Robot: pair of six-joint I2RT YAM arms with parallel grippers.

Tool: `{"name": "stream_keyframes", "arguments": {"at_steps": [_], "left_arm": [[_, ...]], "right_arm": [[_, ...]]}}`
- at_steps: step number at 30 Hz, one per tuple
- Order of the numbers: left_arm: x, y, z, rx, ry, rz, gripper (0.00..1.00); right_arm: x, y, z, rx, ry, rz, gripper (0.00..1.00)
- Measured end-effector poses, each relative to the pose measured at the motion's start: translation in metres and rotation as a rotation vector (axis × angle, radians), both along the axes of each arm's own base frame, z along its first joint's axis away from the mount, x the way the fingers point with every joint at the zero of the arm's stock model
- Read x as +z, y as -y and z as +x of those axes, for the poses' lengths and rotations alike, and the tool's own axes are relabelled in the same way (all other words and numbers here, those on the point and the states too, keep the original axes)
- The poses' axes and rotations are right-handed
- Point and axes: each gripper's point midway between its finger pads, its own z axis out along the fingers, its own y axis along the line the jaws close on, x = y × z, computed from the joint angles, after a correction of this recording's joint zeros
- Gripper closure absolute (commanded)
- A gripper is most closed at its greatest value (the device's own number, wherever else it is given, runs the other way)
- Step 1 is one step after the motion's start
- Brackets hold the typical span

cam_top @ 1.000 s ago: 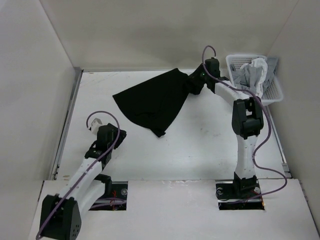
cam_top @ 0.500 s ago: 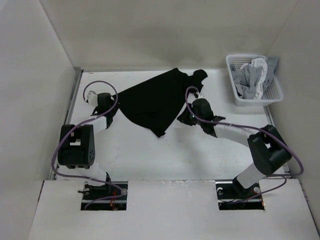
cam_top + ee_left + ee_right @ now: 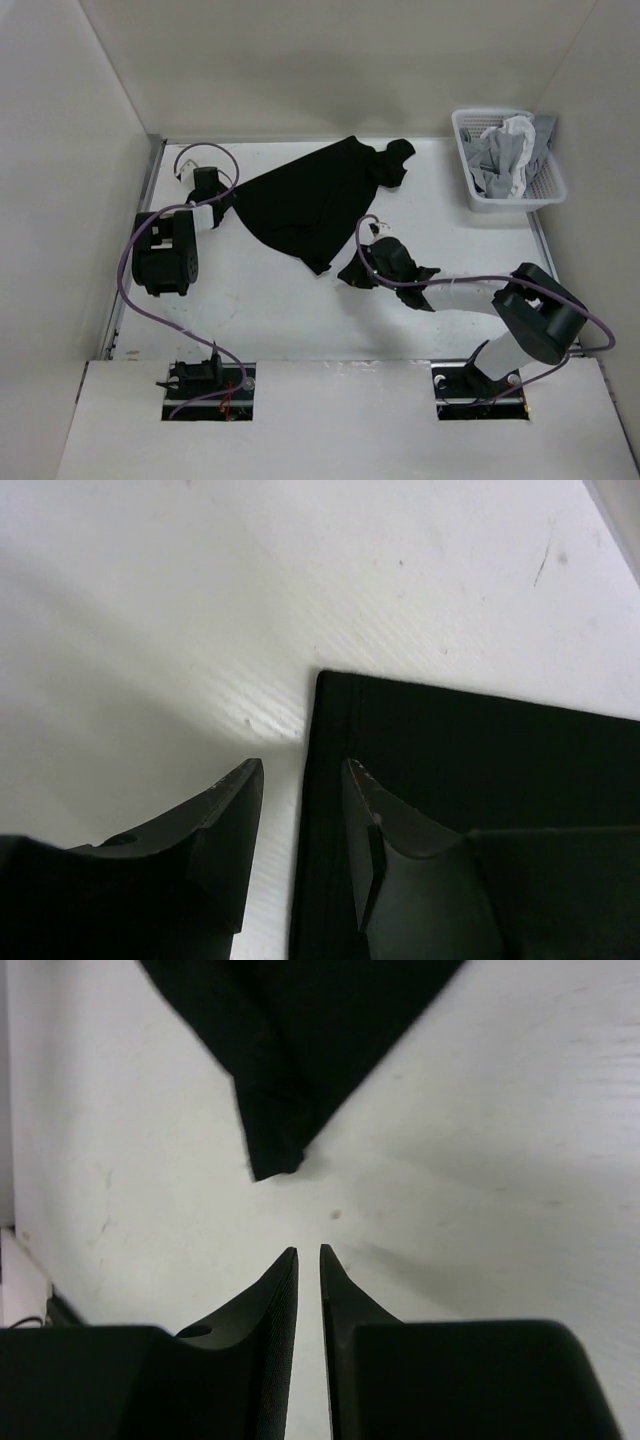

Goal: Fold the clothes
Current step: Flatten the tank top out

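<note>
The clothes (image 3: 310, 200), one plain black garment, lie spread flat on the white table, with a pointed corner toward the front. My left gripper (image 3: 222, 203) is low at the garment's left corner. In the left wrist view that gripper (image 3: 300, 770) stands open, with the garment's (image 3: 480, 770) hemmed edge lying between the jaws and its right finger over the cloth. My right gripper (image 3: 348, 275) is just right of the front corner. The right wrist view shows my right gripper (image 3: 308, 1250) open only by a narrow slit, empty, a short way from the garment's (image 3: 300, 1040) tip.
A white basket (image 3: 548, 192) stands at the far right with light grey and white garments (image 3: 505, 150) heaped in it. White walls close in the table (image 3: 270, 300) at the back and on both sides.
My right gripper left the garment's far right corner and swung down to its front tip. My left arm reached from the front to the garment's left corner. Both jaws narrowed.
</note>
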Motion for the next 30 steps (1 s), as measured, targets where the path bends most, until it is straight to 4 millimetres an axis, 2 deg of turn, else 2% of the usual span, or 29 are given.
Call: {"name": "stream_keyframes", "arguments": {"at_steps": [4, 8, 11, 16, 24, 30], "left_arm": [[0.003, -0.007, 0.014, -0.029, -0.019, 0.053, 0.68], [0.008, -0.012, 0.031, -0.060, -0.027, 0.105, 0.69], [0.006, -0.013, 0.038, -0.083, -0.048, 0.145, 0.69], [-0.004, -0.013, 0.037, -0.110, -0.100, 0.186, 0.70], [-0.006, -0.009, 0.047, -0.142, -0.118, 0.220, 0.79], [-0.007, -0.010, 0.047, -0.142, -0.124, 0.223, 0.92]], "right_arm": [[0.004, -0.019, -0.015, 0.048, 0.015, 0.024, 0.81], [0.007, -0.028, -0.023, 0.064, 0.022, 0.032, 0.80], [0.007, -0.029, -0.022, 0.057, 0.030, 0.033, 0.78], [0.009, -0.028, -0.020, 0.046, 0.038, 0.032, 0.74], [0.018, -0.027, -0.018, 0.037, 0.057, 0.046, 0.72], [0.028, -0.026, -0.014, 0.019, 0.081, 0.060, 0.57]]}}
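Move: The tank top's far left corner lies about 5 cm ahead of the left hand, level with it sideways and some 2 cm below. From that hand the middle of the tank top is about 22 cm right and 2 cm ahead. The near corner lies roughly 4 cm ahead, 5 cm left and 4 cm below the right hand; the cloth's middle is about 26 cm ahead and 8 cm left of that hand. Forward about 5 cm and slightly down, the left hand slides its fingers astride the tank top's far left corner, rolling its left side up some 15 degrees, then closes them on the cloth edge. The right hand, still empty, shifts roughly 3 cm left and 2 cm back beside the near corner, then rises about 2 cm while opening. ##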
